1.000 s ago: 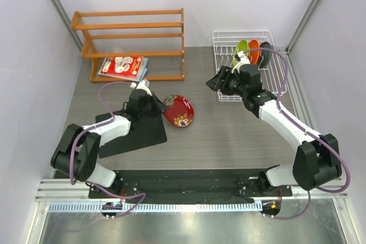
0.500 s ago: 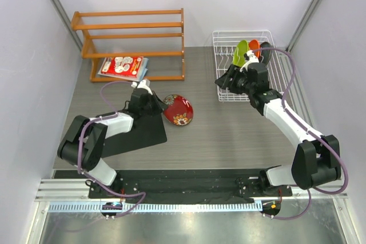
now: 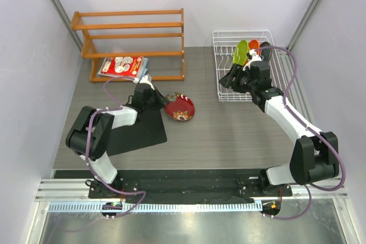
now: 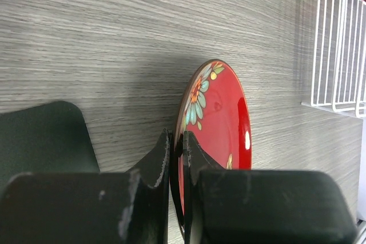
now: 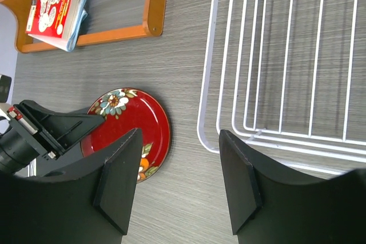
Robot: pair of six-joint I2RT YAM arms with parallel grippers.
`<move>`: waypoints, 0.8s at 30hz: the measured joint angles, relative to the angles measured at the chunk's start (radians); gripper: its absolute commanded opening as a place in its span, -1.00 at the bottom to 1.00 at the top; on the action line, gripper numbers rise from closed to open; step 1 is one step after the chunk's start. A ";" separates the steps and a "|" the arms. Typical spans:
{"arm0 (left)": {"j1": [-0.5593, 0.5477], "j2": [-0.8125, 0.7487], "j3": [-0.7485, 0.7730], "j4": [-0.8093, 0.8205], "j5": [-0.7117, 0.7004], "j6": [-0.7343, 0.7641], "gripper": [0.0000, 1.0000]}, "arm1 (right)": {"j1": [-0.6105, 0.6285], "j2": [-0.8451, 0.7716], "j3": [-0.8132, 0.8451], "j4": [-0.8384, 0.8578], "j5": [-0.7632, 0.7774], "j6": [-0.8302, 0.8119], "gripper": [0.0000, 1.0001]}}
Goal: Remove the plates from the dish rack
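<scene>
My left gripper (image 3: 162,100) is shut on the rim of the dark red flowered plate (image 3: 180,107), which is held tilted low over the table to the left of the dish rack. In the left wrist view the fingers (image 4: 162,151) pinch the red plate (image 4: 220,118) edge-on. The white wire dish rack (image 3: 240,31) stands at the back right. A lime green plate (image 3: 240,52), an orange plate (image 3: 253,50) and a dark teal plate (image 3: 265,48) stand upright in it. My right gripper (image 3: 229,78) hovers open and empty at the rack's front left corner (image 5: 205,81).
An orange wooden shelf (image 3: 134,38) stands at the back left with a red-and-white booklet (image 3: 122,66) on its lowest level. A black mat (image 3: 134,132) lies under the left arm. Grey walls close in both sides.
The right gripper has moved right and back, up to the rack's front. The left gripper has shifted slightly back with the red plate, which now looks more tilted.
</scene>
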 measured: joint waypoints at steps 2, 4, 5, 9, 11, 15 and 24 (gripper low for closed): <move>-0.001 0.002 0.005 -0.011 -0.005 0.002 -0.93 | -0.002 0.009 0.006 0.000 0.000 -0.004 0.23; -0.001 0.006 0.018 -0.025 -0.009 0.004 -0.84 | -0.004 0.015 0.009 0.000 0.001 -0.007 0.23; -0.001 0.009 0.024 -0.031 -0.010 0.004 -0.81 | -0.004 0.018 0.010 0.000 0.002 -0.007 0.23; -0.001 0.029 0.047 -0.061 -0.029 0.008 -0.76 | -0.004 0.021 0.010 -0.002 0.002 -0.010 0.23; -0.001 0.035 0.057 -0.072 -0.040 0.009 -0.76 | -0.005 0.022 0.010 -0.004 0.003 -0.010 0.24; -0.001 0.041 0.066 -0.087 -0.051 0.015 -0.64 | -0.006 0.024 0.010 -0.007 0.003 -0.010 0.24; -0.004 0.064 0.063 -0.136 -0.109 0.063 -0.35 | -0.008 0.039 0.010 -0.009 0.003 -0.011 0.24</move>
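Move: My left hand still pinches the left rim of the red plate, which slants down to the right. The spot where it will lie is about 5 cm right of that hand, 2 cm back and 5 cm lower. From my left hand, the black mat's middle is roughly 14 cm left and 11 cm back, the dish rack's some 32 cm right and 17 cm ahead. From my right hand, the spot is about 17 cm left, 2 cm back and 18 cm below. I let the plate down onto the bare table just right of the mat: my left hand sinks about 3 cm, slowly and then faster, and slides some 2 cm left, away from the plate's middle. As it goes, its fingers open from nearly shut to about a third, loosening their pinch on the rim, and the wrist rolls some 10 degrees, left side up, tipping slightly down. ##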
